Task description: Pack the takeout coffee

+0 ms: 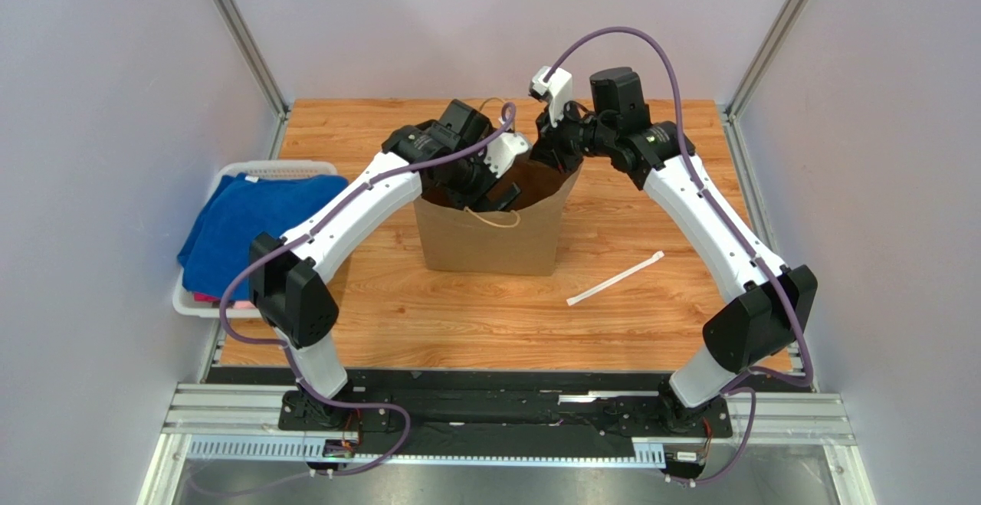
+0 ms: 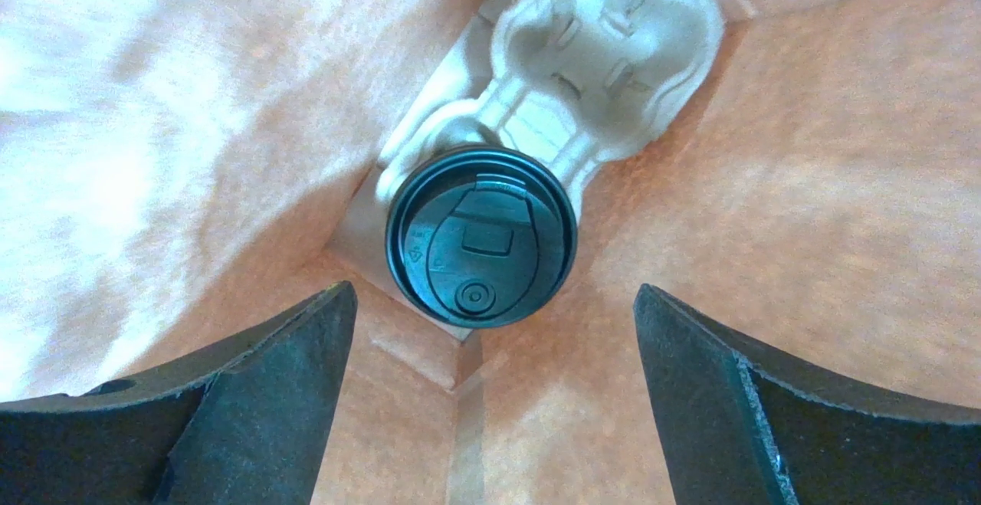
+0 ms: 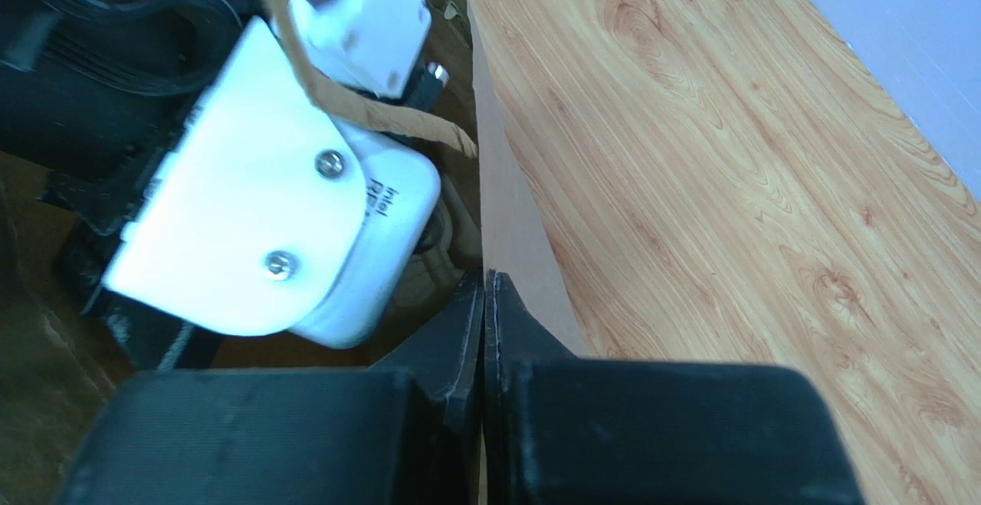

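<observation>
The takeout coffee (image 2: 481, 237), seen from above as a round black lid, stands in one pocket of a pale pulp cup tray (image 2: 599, 45) at the bottom of the brown paper bag (image 1: 489, 241). My left gripper (image 2: 493, 307) hangs inside the bag above the cup, open, its fingers (image 2: 276, 379) clear of the lid with nothing between them. In the top view the left gripper (image 1: 484, 189) reaches into the bag's mouth. My right gripper (image 3: 486, 281) is shut on the bag's upper right edge (image 3: 512, 218), and it shows at the bag's far right corner (image 1: 555, 151).
A white basket (image 1: 276, 167) holding a blue cloth (image 1: 248, 229) sits at the table's left edge. A white wrapped straw (image 1: 616, 279) lies on the wooden table (image 1: 645, 333) right of the bag. The bag's walls (image 2: 806, 183) close in around the left fingers.
</observation>
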Controlling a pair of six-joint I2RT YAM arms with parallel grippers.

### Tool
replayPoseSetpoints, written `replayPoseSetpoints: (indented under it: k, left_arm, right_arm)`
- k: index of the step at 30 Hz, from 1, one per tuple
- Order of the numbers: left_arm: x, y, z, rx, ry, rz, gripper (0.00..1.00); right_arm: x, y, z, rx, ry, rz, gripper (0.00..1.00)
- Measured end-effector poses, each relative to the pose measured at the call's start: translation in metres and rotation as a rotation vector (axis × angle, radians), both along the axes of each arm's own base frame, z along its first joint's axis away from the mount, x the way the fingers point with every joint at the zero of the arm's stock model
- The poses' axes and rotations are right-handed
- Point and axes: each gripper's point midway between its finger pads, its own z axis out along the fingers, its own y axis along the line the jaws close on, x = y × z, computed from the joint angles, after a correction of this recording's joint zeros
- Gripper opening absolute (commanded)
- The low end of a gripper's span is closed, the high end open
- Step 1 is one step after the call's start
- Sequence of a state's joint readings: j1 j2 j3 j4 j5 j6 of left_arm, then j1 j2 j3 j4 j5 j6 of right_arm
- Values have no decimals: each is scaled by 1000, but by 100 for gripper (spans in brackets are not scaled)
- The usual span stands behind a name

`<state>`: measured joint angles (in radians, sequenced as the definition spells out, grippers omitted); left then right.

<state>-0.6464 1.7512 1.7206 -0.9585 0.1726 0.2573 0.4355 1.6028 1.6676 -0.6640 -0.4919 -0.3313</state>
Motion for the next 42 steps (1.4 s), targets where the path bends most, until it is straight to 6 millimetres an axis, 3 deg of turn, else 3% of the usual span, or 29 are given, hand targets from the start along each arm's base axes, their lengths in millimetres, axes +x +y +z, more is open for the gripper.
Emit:
replayPoseSetpoints:
  k: [19,22,29,34,35,38,42]
  left_arm:
    - [-7,1,86,-118,-106,19,99]
    - [-9,5,107,-153,-148,24,99]
    - [-1,18,164,-268,-260,63,99]
    - [0,28,183,-326,-296,77,99]
    - [-1,29,187,-341,-302,79,99]
    - [-5,30,197,-377,-314,76,99]
    - [-12,30,212,-427,-330,74,99]
  right_arm:
    - [-2,1,-1,-6,-8,9,3]
    - [-2,3,-1,-7,-10,12,10]
    - [-2,2,-1,-14,-11,0,38]
    - [0,2,3,-14,-18,-7,48]
    - [0,2,5,-11,-24,-9,54]
    - [2,2,18,0,-46,-17,66]
    - [4,2,39,25,-81,-29,74]
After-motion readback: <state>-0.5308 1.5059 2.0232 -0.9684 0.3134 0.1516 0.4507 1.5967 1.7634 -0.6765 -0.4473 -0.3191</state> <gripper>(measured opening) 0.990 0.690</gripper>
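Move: The coffee cup stands in its carrier some 12 cm below my open left hand, almost straight under it; the carrier's empty well is about 9 cm to the right of the cup. The bag's left rim is roughly 11 cm to my left hand's left and 8 cm above it, the near handle 6 cm back and 8 cm above. My right fingers hold the far rim; from them the cup lies 13 cm left, 4 cm back and 20 cm down. I draw my left hand, empty and still wide open, up out of the bag by about 21 cm, away from the cup and clear above the mouth, easing a little left late on while its fingers swing up some 30 degrees to slant forward and right. My right hand keeps its pinch at first, then opens, lets go of the far rim and lifts about 4 cm. ##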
